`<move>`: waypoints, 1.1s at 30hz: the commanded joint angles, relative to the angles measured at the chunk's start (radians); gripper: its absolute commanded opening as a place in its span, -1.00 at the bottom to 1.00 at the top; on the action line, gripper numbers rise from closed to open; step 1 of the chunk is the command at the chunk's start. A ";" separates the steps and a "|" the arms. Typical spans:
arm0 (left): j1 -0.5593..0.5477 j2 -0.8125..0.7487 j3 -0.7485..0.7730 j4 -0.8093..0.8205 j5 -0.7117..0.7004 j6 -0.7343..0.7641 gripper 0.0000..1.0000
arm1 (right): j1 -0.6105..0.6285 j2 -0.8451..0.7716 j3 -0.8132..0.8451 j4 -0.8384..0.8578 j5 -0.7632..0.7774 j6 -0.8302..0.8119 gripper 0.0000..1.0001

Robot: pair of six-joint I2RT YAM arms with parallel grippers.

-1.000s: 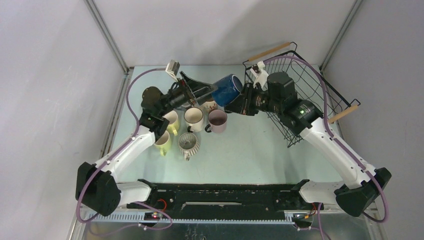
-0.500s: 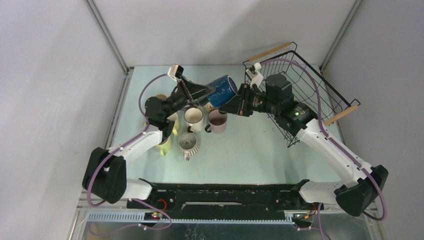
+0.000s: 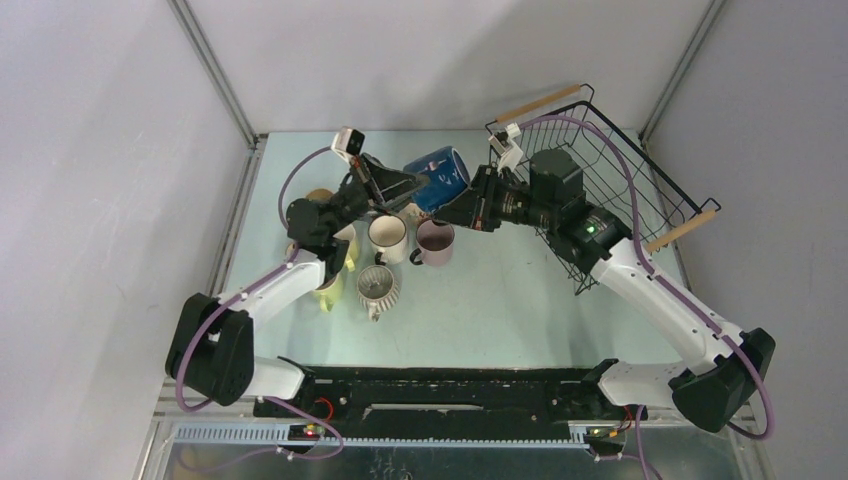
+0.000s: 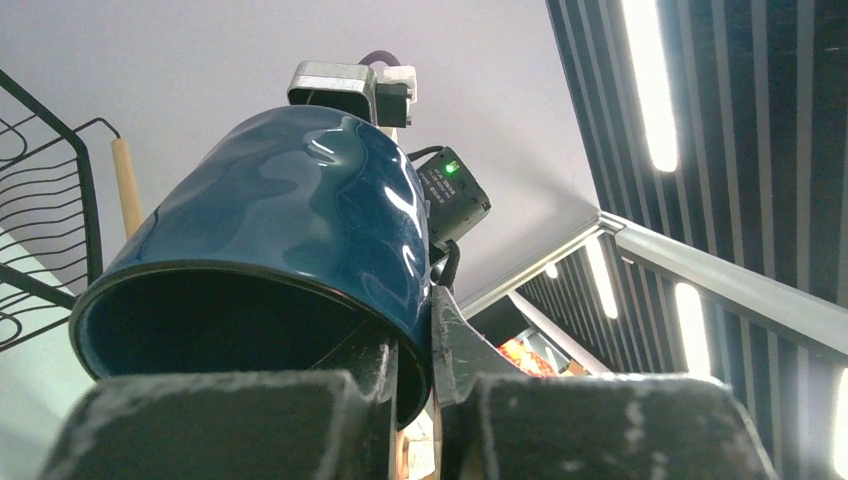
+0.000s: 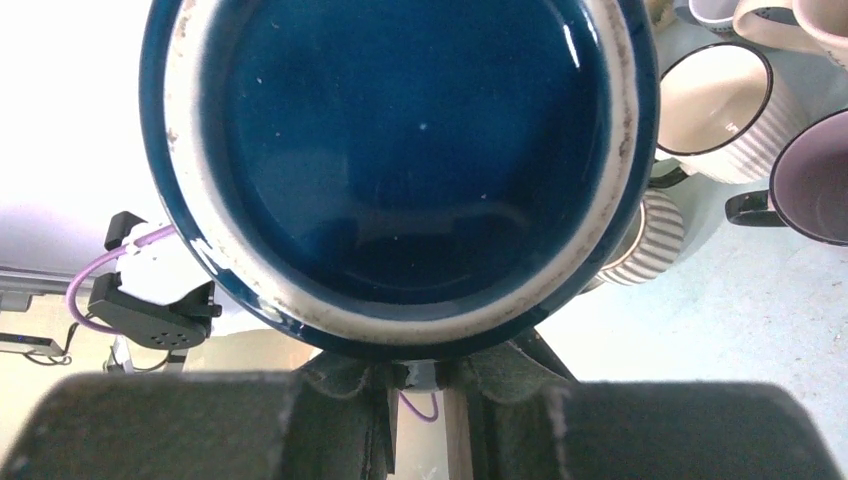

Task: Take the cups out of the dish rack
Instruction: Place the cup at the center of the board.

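A dark blue cup (image 3: 440,178) hangs on its side in the air above the table, between both arms. My left gripper (image 3: 412,184) is shut on its rim, one finger inside the mouth and one outside (image 4: 432,350). My right gripper (image 3: 470,206) is shut on the cup at its base end (image 5: 440,375), and the right wrist view is filled by the cup's underside (image 5: 400,150). The black wire dish rack (image 3: 640,180) with wooden handles stands tilted at the far right, behind the right arm. No cup shows inside it.
Several cups stand grouped on the table under the left arm: a white one (image 3: 388,236), a mauve one (image 3: 436,240), a ribbed one (image 3: 378,287), a yellow-green one (image 3: 325,285). The table's left wall rail (image 3: 235,220) runs close by.
My left gripper has gone from open to shut on the blue cup's rim. The cup and right gripper have shifted slightly left and toward the far side.
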 commanded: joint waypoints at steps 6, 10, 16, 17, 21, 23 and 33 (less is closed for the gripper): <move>0.001 -0.067 -0.013 -0.036 0.029 0.089 -0.99 | 0.027 -0.047 0.008 -0.024 0.079 -0.070 0.22; 0.001 -0.095 0.001 -0.113 0.032 0.149 -0.99 | 0.030 -0.085 0.009 -0.093 0.137 -0.106 0.65; 0.001 -0.148 0.019 -0.335 0.036 0.297 -0.99 | 0.042 -0.173 -0.009 -0.231 0.312 -0.164 0.94; 0.001 -0.160 0.026 -0.402 0.038 0.343 -0.99 | 0.042 -0.196 -0.018 -0.250 0.340 -0.171 0.94; 0.001 -0.215 0.061 -0.713 0.030 0.559 -0.99 | 0.043 -0.258 -0.024 -0.322 0.452 -0.189 0.96; -0.002 -0.241 0.087 -0.893 0.009 0.684 -0.99 | 0.042 -0.284 -0.024 -0.343 0.488 -0.197 0.98; -0.156 -0.256 0.224 -1.568 -0.286 1.187 -0.99 | 0.013 -0.298 -0.024 -0.400 0.584 -0.208 0.99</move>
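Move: The free spot at the board's centre lies under the left hand, which pinches the blue cup's rim: some 38 cm below, about level ahead and 2 cm to the right. On the board, about 37 cm below that hand, the purple mug is 10 cm ahead and 2 right, the white striped cup 9 ahead and 7 left, and the ribbed cup level ahead and 10 left. From the right hand, the blue cup's middle is some 4 cm above and 2 ahead. The right fingers let go of the blue cup's handle, opening wide, and that hand backs off about 11 cm to the right, swinging clockwise. The left hand keeps its pinch on the rim and, slowly at first, then faster, carries the cup down some 15 cm towards the board, rolling nearly 50 degrees so its fingers tip from slanting up to slightly down on the right. ##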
